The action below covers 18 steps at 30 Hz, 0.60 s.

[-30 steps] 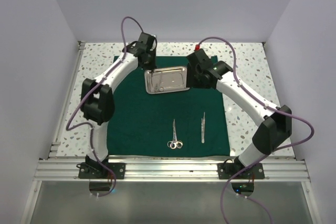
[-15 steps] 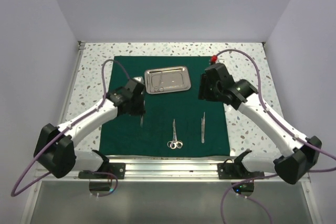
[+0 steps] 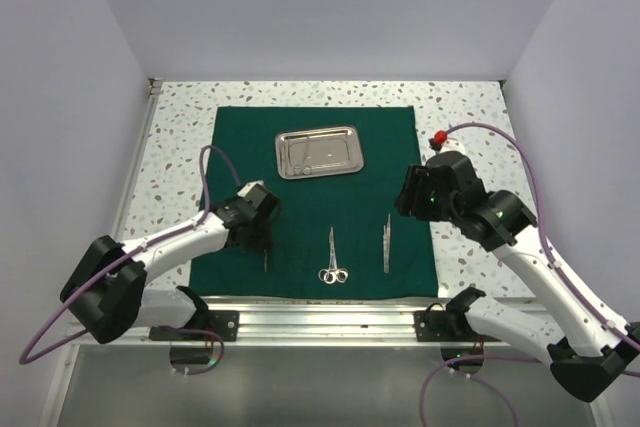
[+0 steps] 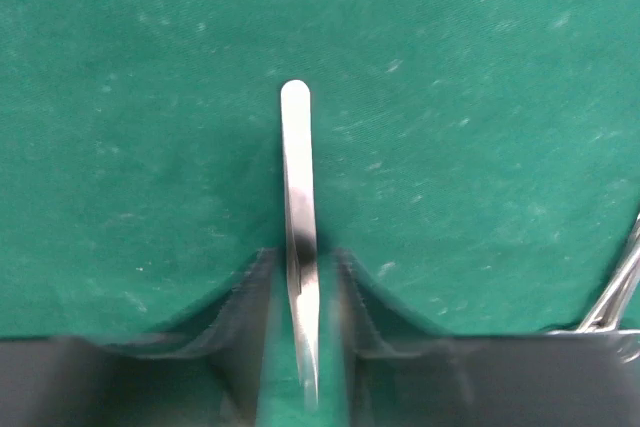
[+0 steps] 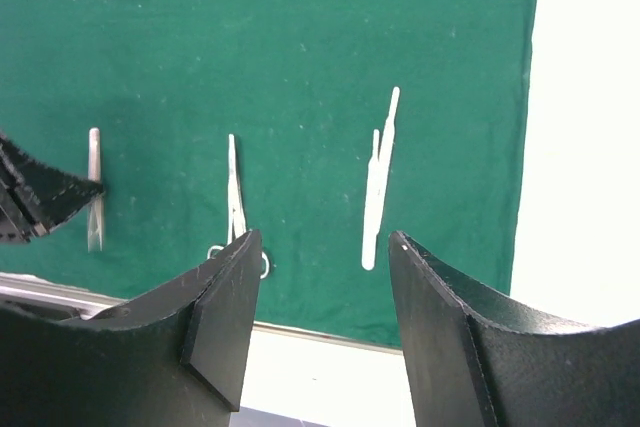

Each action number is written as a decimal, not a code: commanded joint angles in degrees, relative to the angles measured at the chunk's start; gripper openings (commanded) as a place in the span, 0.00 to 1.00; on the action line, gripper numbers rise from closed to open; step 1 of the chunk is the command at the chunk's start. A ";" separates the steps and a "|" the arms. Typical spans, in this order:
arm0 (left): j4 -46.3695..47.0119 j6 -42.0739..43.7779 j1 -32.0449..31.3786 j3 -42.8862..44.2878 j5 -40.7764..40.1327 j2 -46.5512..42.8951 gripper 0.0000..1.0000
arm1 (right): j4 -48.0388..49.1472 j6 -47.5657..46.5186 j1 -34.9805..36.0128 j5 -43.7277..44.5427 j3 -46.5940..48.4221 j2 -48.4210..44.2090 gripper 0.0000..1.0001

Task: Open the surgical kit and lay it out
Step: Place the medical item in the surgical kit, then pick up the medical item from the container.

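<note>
The dark green cloth [image 3: 300, 202] lies spread flat on the table. On its far part sits the steel tray [image 3: 318, 152]. Scissors [image 3: 332, 255] and tweezers [image 3: 387, 242] lie side by side near the front edge. My left gripper [image 4: 302, 259] is low over the cloth's near left part. A second slim steel instrument [image 4: 296, 167] lies on the cloth between its fingers. Green shows on both sides of it, so the jaws stand slightly open. My right gripper [image 5: 325, 237] hangs open and empty over the cloth's right edge, above the tweezers [image 5: 378, 187].
Speckled tabletop [image 3: 180, 137] borders the cloth on both sides. An aluminium rail [image 3: 330, 319] runs along the near edge just past the cloth. White walls close in the left, right and back.
My left arm came back from the tray to the cloth's near left with the slim instrument, and its jaws have parted from it. My right arm drew back to the cloth's right edge.
</note>
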 commanded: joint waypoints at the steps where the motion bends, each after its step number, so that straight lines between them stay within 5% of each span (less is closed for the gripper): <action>1: 1.69 -1.79 -1.46 5.01 -2.98 0.56 0.40 | -2.88 -1.53 -0.13 0.85 1.68 -1.65 0.58; 9: -5.87 6.02 -0.94 24.78 -10.71 3.97 0.59 | -1.74 -1.27 -0.22 1.55 -0.69 -1.75 0.58; 18: -2.54 19.74 12.93 52.28 -3.08 30.24 0.54 | -1.57 -3.72 -0.22 5.42 5.37 5.53 0.59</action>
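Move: The scissors still in the tray lie about 26 cm ahead of the left hand and 8 cm to its right, at almost its own height; the tray's middle is some 27 cm ahead and 12 cm right. Right under its fingers, a centimetre down and 1 cm ahead, are the tweezers, with the laid-out scissors 15 cm to the hand's right and 2 cm back. From the right hand the tray's scissors are about 24 cm ahead, 21 cm left and 21 cm below. The left hand, its fingers already parting around the tweezers, spreads them to just over half open and comes free, first climbing off the cloth and then sweeping forward towards the tray, some 20 cm out and 13 cm up, with a slight drift to its right. On the way the wrist tips the fingertips forward by nearly 20 degrees, and the empty, open gripper ends high near the tray's near left corner, still travelling forward and just starting to sink. ##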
